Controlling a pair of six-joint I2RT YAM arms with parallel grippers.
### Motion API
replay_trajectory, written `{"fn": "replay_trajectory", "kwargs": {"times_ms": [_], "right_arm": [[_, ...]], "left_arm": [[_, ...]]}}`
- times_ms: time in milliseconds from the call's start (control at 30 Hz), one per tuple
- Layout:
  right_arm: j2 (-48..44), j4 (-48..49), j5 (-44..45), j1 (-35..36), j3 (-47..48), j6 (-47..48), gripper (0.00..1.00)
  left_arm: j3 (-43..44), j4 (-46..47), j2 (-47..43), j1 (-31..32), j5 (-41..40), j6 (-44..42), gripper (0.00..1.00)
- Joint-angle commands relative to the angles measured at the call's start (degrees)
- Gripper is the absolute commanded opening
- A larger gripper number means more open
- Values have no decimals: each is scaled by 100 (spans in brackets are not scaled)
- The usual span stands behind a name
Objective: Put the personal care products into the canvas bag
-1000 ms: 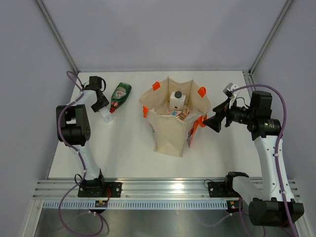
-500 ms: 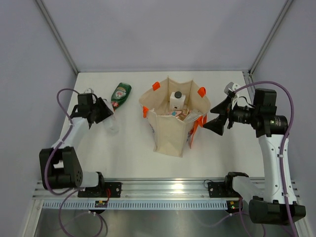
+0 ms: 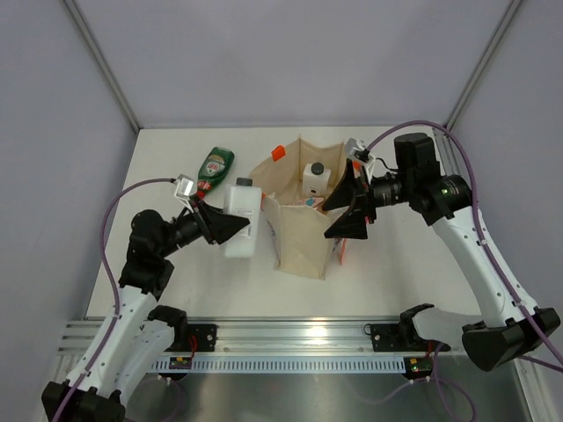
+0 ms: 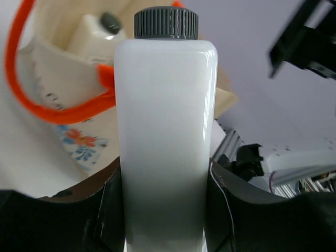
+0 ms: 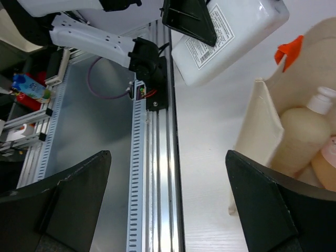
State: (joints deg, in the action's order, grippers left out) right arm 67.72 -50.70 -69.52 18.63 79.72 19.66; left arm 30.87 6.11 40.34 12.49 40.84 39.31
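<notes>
My left gripper (image 3: 237, 227) is shut on the white black-capped bottle (image 3: 243, 220), holding it in the air just left of the canvas bag (image 3: 299, 242). In the left wrist view the bottle (image 4: 165, 121) stands between both fingers (image 4: 107, 215), cap up, with the bag (image 4: 58, 63) behind it. The green red-capped bottle (image 3: 214, 169) lies on the table at the far left. Inside the bag are a cream pump bottle (image 5: 300, 137) and a pink one (image 5: 325, 160). My right gripper (image 3: 330, 220) is open and empty over the bag's right side.
The bag's orange handles (image 3: 278, 152) stick up at its rim. An aluminium rail (image 3: 290, 334) runs along the near table edge. Grey walls close in the back and both sides.
The left arm has lifted the white bottle from the far left and carried it right, up to the bag. The right arm has swung left over the bag, still open.
</notes>
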Motion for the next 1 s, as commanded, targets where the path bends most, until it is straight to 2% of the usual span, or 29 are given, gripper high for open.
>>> {"fn": "replay_trajectory", "kwargs": {"times_ms": [0, 33, 67, 100, 167, 233, 300, 367, 800, 900, 933, 967], "right_arm": [[162, 1507, 166, 465, 71, -1673, 100], [180, 2345, 184, 535, -17, -1989, 100], [188, 2858, 315, 693, -123, -2854, 99], [197, 3699, 446, 790, -298, -3254, 99], [276, 4328, 884, 1053, -439, -4035, 100], [355, 4856, 1211, 1221, -431, -4373, 100], [601, 5496, 1151, 1353, -440, -4944, 99], [855, 5719, 1125, 1423, -405, -5269, 99], [1427, 6423, 931, 1758, -405, -5323, 98], [1612, 6537, 809, 1845, -396, -5446, 89], [1665, 6590, 756, 1863, -396, -5525, 78], [1700, 6651, 712, 1915, -387, -5552, 72]], "left_arm": [[595, 1331, -596, 209, 512, 331, 0], [665, 1331, -623, 253, 530, 436, 0], [744, 1349, -641, 297, 565, 498, 0], [762, 1427, -676, 393, 565, 621, 0], [780, 1524, -676, 482, 531, 709, 0], [762, 1735, -650, 605, 504, 841, 0], [710, 1954, -606, 736, 408, 955, 0], [718, 2069, -466, 842, 364, 973, 0], [798, 2807, 290, 1317, 258, 991, 0], [692, 3001, 369, 1344, 179, 1035, 0], [683, 3045, 387, 1344, 135, 1052, 0], [666, 3054, 396, 1344, 126, 1044, 0]]}}
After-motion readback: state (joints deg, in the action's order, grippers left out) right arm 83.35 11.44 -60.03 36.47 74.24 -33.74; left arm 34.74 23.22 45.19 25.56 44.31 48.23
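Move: The left hand holds the white bottle upright, gripped near its middle. From the right hand that bottle's middle is about 20 cm to the left, 5 cm ahead and 9 cm lower. The canvas bag's middle is roughly 14 cm ahead of the right hand, 4 cm left and 23 cm below; the black-capped jug in it is some 20 cm ahead, 2 cm left and 21 cm below. From the left hand, the bag is about 10 cm ahead, 16 cm right and 15 cm lower. The left fingers keep their pinch on the white bottle while that hand lifts it about 8 cm and draws it back, then eases right towards the other gripper, turning some 15 degrees clockwise. The right hand, wide open, sweeps about 13 cm left and a little forward to straddle the bottle's capped end, tilting on the way; only at the last do its fingers begin to close, their grip not yet plain. ##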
